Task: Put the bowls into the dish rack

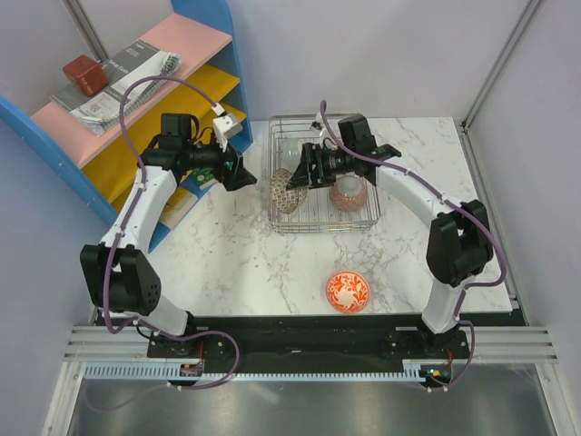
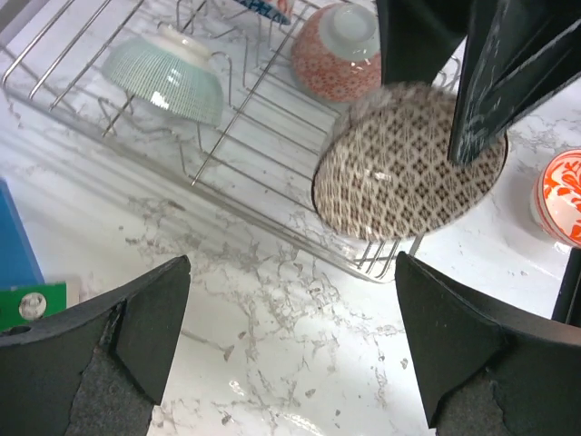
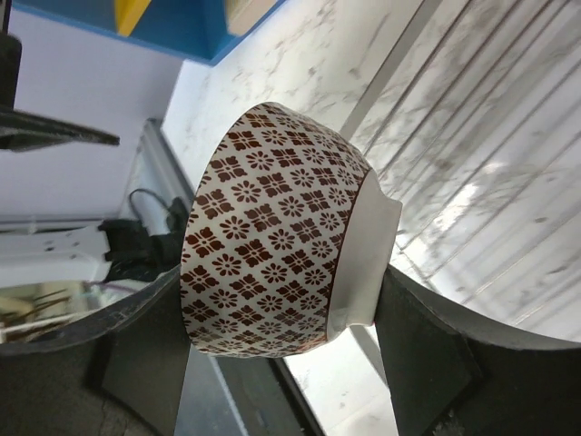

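Note:
The silver wire dish rack (image 1: 324, 227) stands at the table's far centre. My right gripper (image 1: 295, 180) is shut on a beige bowl with a brown pattern (image 1: 285, 193), held on its side over the rack's front left corner. In the right wrist view the bowl (image 3: 272, 245) sits with its rim against one finger and its foot against the other (image 3: 427, 354). Inside the rack (image 2: 227, 136) lie a pale green bowl (image 2: 163, 77) and a red-patterned bowl (image 2: 336, 59). A red-orange floral bowl (image 1: 348, 291) sits on the table in front. My left gripper (image 1: 243, 173) hangs open and empty left of the rack.
A blue-framed shelf (image 1: 218, 54) with pink and yellow boards stands at the far left, holding booklets and a red block (image 1: 82, 73). My left gripper (image 2: 290, 336) looks down on bare marble beside the rack. White walls close in the table's back and right.

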`<state>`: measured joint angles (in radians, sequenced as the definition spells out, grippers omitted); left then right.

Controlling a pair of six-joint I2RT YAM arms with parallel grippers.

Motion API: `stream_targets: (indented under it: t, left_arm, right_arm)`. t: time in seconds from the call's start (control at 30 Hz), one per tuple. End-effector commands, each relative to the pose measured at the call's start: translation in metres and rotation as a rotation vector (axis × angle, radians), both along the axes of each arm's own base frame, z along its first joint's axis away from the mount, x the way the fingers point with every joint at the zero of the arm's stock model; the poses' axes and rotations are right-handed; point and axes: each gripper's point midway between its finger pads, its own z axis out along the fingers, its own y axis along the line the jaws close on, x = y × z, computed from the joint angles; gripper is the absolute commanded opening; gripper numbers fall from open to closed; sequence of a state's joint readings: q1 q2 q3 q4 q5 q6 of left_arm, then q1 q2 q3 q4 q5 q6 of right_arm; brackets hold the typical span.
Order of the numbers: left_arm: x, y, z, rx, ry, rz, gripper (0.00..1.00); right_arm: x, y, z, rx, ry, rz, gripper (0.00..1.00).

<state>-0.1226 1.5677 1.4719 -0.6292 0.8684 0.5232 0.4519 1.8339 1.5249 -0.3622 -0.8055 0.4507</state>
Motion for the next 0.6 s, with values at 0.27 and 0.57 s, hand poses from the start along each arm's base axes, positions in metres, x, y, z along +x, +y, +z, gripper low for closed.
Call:
stream_targets:
  t: [0.27, 0.57]
  left_arm:
    - [-0.047, 0.036, -0.025, 0.000, 0.018, 0.146, 1.00]
    - [-0.068, 0.051, -0.037, 0.002, 0.027, 0.209, 1.00]
  right_arm:
    - [0.075, -0.046, 0.013, -0.440, -0.343, -0.182, 0.00]
    - [0.092, -0.057, -0.002, -0.764, -0.532, -0.159, 0.00]
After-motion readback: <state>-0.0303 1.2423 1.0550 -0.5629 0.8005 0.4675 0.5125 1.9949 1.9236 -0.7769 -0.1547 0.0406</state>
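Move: The brown-patterned bowl is already in the right gripper; the free spot in the rack's near left part lies about 4 cm ahead, 2 cm right and some 15 cm below that hand. The pink bowl stands about 3 cm ahead and 13 cm right, the green bowl roughly 12 cm straight ahead, the red-patterned bowl 11 cm ahead and 11 cm right, all some 14 cm lower. From the left hand the spot is about 3 cm ahead, 13 cm right, 19 cm below. Keep the right gripper shut on the brown-patterned bowl and carry it about 8 cm forward and 5 cm right over the rack, lifting slightly, then sinking some 5 cm, while the wrist tips the left-pointing fingers some 40 degrees to point steeply down. Draw the empty, open left gripper back, left and down, away from the rack. ##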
